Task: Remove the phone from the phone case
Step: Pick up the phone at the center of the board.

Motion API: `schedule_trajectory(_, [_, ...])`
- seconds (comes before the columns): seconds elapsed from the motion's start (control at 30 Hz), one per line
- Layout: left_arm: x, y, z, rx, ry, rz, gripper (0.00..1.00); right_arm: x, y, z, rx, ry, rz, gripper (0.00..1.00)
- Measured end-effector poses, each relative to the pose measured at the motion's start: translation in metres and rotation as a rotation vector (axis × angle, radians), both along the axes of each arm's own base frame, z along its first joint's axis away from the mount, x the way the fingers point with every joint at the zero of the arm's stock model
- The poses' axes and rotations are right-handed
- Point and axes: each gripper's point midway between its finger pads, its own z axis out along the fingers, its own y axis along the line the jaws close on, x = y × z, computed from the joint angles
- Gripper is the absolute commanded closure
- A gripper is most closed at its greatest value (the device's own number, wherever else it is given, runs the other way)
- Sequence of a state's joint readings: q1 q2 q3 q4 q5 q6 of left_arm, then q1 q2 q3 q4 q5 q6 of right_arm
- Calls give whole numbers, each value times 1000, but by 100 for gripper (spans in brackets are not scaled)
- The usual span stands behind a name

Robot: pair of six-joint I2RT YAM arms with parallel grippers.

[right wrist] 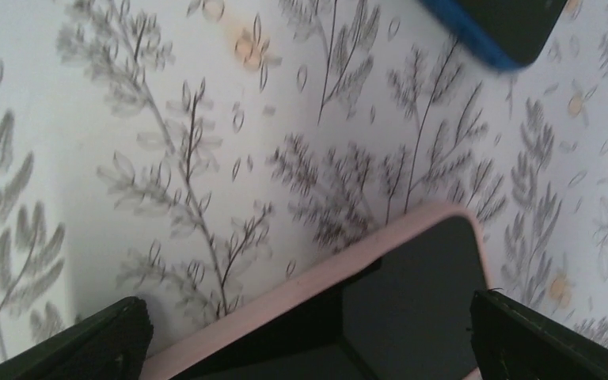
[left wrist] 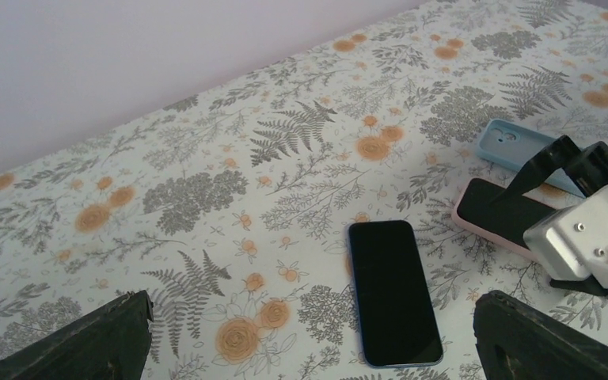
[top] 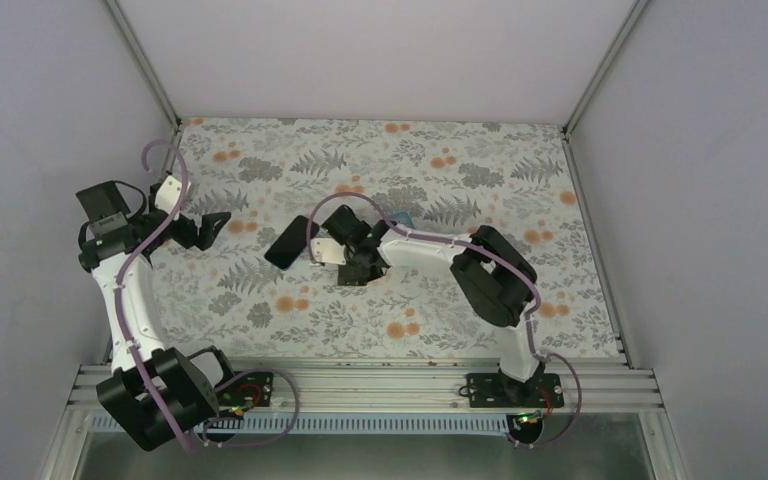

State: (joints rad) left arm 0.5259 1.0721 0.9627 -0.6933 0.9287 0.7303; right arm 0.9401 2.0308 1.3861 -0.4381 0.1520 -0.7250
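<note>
A phone with a dark screen (right wrist: 419, 301) sits in a pink phone case (right wrist: 317, 277) flat on the floral table. My right gripper (right wrist: 309, 336) hangs open just above it, its fingertips (right wrist: 115, 340) spread wide to either side of the case's end, not gripping. From the left wrist view the pink case (left wrist: 475, 226) lies partly under the right gripper (left wrist: 582, 229). In the top view the right gripper (top: 345, 260) hides this case. My left gripper (left wrist: 314, 336) is open over bare table, at the left (top: 222, 222).
A bare blue-edged phone (left wrist: 393, 291) lies screen up beside the pink case, also seen in the top view (top: 285, 243). A light blue case (left wrist: 514, 145) lies behind the right gripper. White walls enclose the table on three sides.
</note>
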Motion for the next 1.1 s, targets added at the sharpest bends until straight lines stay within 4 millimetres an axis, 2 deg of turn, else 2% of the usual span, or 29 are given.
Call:
schedule_trajectory(0.3, [2,2,-15,-110,63,-31,0,-2,-44,-6,24,111,-97,0])
schedule_trajectory(0.57, [2,-1,-10,-143,55,-54,0,6,-71,-12,70,252,-168,0])
schedule_trajectory(0.7, [2,-2,-10,-150,54,-59,0,13,-70,-15,71,307,-175,0])
schedule_trajectory(0.83, [0,-3,-11,-154,62,-61,0,24,-56,-12,84,338,-164,0])
schedule_trajectory(1.1, [-5,0,-12,-134,59,-56,0,38,-45,-19,63,395,-189,0])
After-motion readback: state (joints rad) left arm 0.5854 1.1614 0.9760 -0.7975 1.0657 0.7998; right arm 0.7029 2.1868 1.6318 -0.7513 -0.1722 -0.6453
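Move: The pink-cased phone lies below the open right hand: its middle is about 5 cm to the right, 2 cm ahead and 3 cm down, long side running mostly fore and aft. The bare blue phone is some 11 cm to that hand's left and 5 cm ahead; the empty blue case is about 14 cm to its right and 6 cm ahead. From the left hand, the pink-cased phone lies roughly 30 cm right, 2 cm ahead and 25 cm below. The pink-cased phone is worked by the right hand's open fingers: the hand sweeps right about 7 cm across it, then comes back left nearly 3 cm while pushing forward some 4 cm, sinking slightly throughout. The wrist tips the fingers more steeply down by over 20 degrees and turns about 10 degrees clockwise, bringing one finger to each long side of the phone's left half. ##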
